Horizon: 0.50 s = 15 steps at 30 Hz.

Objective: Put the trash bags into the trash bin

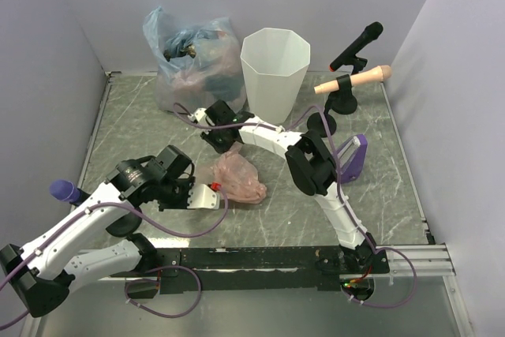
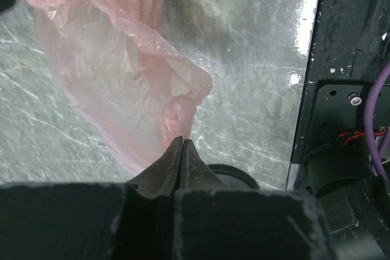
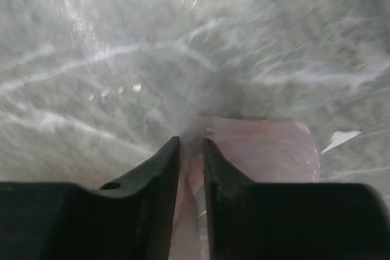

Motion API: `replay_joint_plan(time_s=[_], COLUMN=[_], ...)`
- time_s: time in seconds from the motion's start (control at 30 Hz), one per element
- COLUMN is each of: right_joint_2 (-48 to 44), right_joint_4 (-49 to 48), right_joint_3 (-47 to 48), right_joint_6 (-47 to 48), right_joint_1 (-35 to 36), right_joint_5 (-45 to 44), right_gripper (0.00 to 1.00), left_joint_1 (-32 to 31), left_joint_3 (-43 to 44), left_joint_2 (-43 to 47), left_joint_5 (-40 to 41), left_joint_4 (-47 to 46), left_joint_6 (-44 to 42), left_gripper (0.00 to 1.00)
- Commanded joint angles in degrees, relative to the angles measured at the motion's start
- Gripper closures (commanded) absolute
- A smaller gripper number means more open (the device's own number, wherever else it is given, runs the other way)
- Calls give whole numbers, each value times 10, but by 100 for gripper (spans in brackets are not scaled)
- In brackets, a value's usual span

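Note:
A crumpled pink trash bag (image 1: 237,177) lies on the marbled table, in front of the white faceted trash bin (image 1: 274,73). My left gripper (image 1: 215,189) is at the bag's near left side. In the left wrist view that gripper (image 2: 183,139) is shut, pinching a twisted corner of the pink bag (image 2: 116,71). My right gripper (image 1: 226,144) comes down on the bag's far edge. In the right wrist view its jaws (image 3: 191,141) stand narrow, with bunched pink bag film (image 3: 268,150) filling the gap between them.
A stuffed clear-bluish bag (image 1: 189,57) sits left of the bin against the back wall. A black microphone (image 1: 359,43) and a tan microphone (image 1: 355,80) stand on holders at the back right. A purple object (image 1: 353,157) lies at the right, and a purple cylinder (image 1: 67,192) at the left.

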State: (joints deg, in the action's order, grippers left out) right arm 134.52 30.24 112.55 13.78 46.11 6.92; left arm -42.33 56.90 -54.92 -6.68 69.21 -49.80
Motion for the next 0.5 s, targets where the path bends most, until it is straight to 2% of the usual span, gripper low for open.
replay_joint_plan(time_s=[0.0, 0.03, 0.07, 0.3, 0.47], right_joint_2=[-2, -10, -19, -137, -233], right_joint_4=[18, 17, 14, -10, -68], right_joint_3=[-13, -8, -1, 73, 44], right_joint_6=[21, 26, 28, -29, -89], right_joint_1=[-2, -4, -8, -72, -118], right_joint_5=[30, 30, 29, 147, 255], right_gripper=[81, 97, 100, 100, 100], left_joint_1=[6, 8, 8, 17, 38], left_joint_3=[0, -2, -4, -21, -24], left_joint_2=[14, 14, 17, 31, 35], left_joint_5=[-20, -22, -25, -39, -13], left_joint_4=[-15, -17, -17, -27, -71], left_joint_6=[18, 21, 23, 40, 84], left_gripper=[99, 99, 99, 99, 99])
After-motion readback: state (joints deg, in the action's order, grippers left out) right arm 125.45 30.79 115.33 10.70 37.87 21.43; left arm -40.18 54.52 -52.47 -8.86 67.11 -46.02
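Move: The pink trash bag's far rim is already between the right hand's half-closed fingers; the bag's middle is about 8 cm back, 6 cm right and 1 cm below. The trash bin stands some 14 cm ahead and 16 cm right, the blue bag about 18 cm ahead and 5 cm left, both middles 5 cm higher. From the left hand, the trash bag's middle lies roughly 8 cm ahead, 12 cm right and 12 cm below. Right fingers shut on the pink bag's far rim and lift it about 11 cm; left hand keeps hold. ##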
